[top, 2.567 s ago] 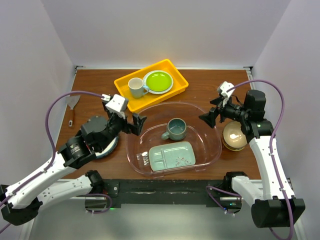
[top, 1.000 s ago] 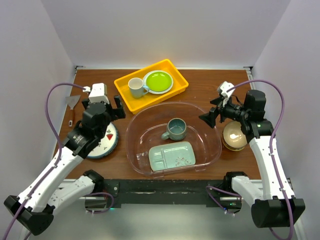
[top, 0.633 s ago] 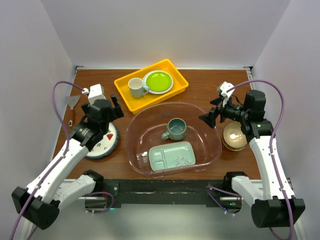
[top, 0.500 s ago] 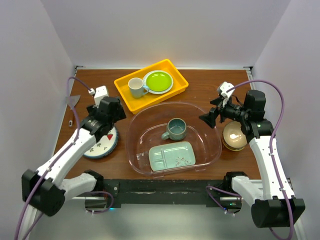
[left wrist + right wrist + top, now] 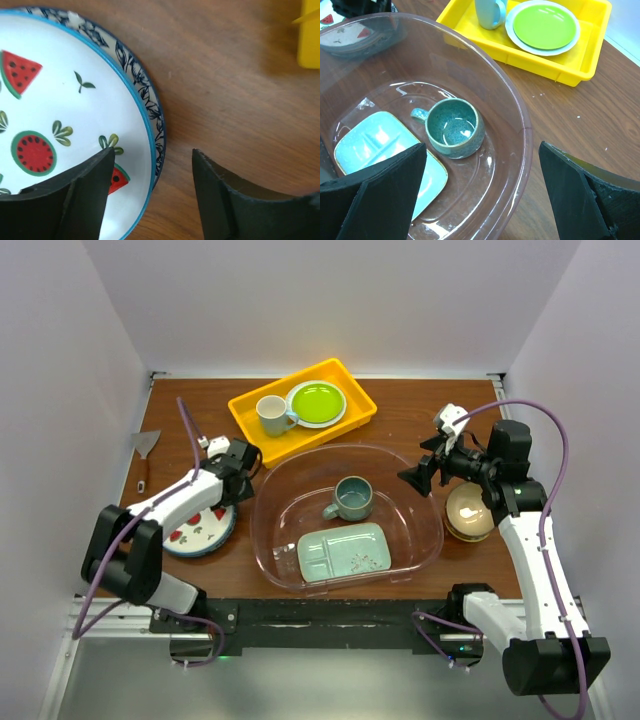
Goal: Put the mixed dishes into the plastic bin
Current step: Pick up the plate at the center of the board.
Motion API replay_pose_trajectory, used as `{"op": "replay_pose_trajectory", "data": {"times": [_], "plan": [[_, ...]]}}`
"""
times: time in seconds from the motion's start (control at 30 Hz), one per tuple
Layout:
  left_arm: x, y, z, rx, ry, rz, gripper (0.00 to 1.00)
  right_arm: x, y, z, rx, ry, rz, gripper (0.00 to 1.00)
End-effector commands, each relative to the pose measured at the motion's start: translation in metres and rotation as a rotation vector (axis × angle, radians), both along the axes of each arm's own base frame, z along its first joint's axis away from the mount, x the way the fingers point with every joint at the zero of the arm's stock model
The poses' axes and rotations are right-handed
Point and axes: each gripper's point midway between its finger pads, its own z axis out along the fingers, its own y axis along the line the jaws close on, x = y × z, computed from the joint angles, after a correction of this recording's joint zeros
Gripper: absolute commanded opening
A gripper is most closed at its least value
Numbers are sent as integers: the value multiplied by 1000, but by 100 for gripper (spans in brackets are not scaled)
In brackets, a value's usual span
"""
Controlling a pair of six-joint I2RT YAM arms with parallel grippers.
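A white plate [image 5: 60,110] with red-and-green watermelon motifs lies on a blue-floral plate [image 5: 150,107] at the table's left [image 5: 195,523]. My left gripper [image 5: 153,152] is open and low at the plates' right rim [image 5: 238,472], with one finger over the white plate and the other over bare wood. The plastic bin [image 5: 430,540] holds a dark teal mug [image 5: 352,498] and a mint-green divided tray [image 5: 343,552]. My right gripper [image 5: 420,477] is open and empty above the bin's right rim [image 5: 520,115], looking down on the mug [image 5: 454,127]. A tan bowl [image 5: 467,508] sits right of the bin.
A yellow tray [image 5: 300,425] behind the bin holds a white mug [image 5: 270,415] and a lime-green plate [image 5: 317,402]. A spatula [image 5: 145,455] lies at the far left edge. White walls enclose the table.
My left arm has swung from over the bin's left rim out to the stacked plates and dropped low at their right rim. The right arm has not moved.
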Motion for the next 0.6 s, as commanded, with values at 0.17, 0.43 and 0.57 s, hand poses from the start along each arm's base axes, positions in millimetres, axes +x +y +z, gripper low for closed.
{"op": "replay_pose_trajectory", "data": {"times": [0.17, 0.43, 0.57], "plan": [[4, 0, -12, 3, 45, 55, 51, 0, 0, 13, -7, -47, 9, 99], [8, -2, 0, -11, 13, 39, 10, 0, -1, 14, -8, -47, 8, 99], [12, -6, 18, -40, -38, 14, 5, 1, -1, 14, -8, -48, 5, 99]]}}
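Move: The watermelon plate's near-right-hand world is this: its middle lies about 8 cm to the left hand's left and 4 cm back, some 2 cm below, with its rim just under the fingers; the patterned plate peeks out beneath it. The yellow tray sits roughly 20 cm ahead and 15 cm right of the left hand, the clear bin about 26 cm right and 5 cm back. From the right hand the watermelon plate is some 45 cm left, 3 cm back and 22 cm lower. The left hand sinks the last 1.5 cm or so to the far-right rim of the watermelon plate, easing about 1 cm left as its fingers tip a few degrees more towards pointing down. Down there the fingers close from roughly two-thirds open to nearly shut, pinching the rim with one finger over the plate's face and the other outside it, and as they shut the hand comes back up about 1 cm. ##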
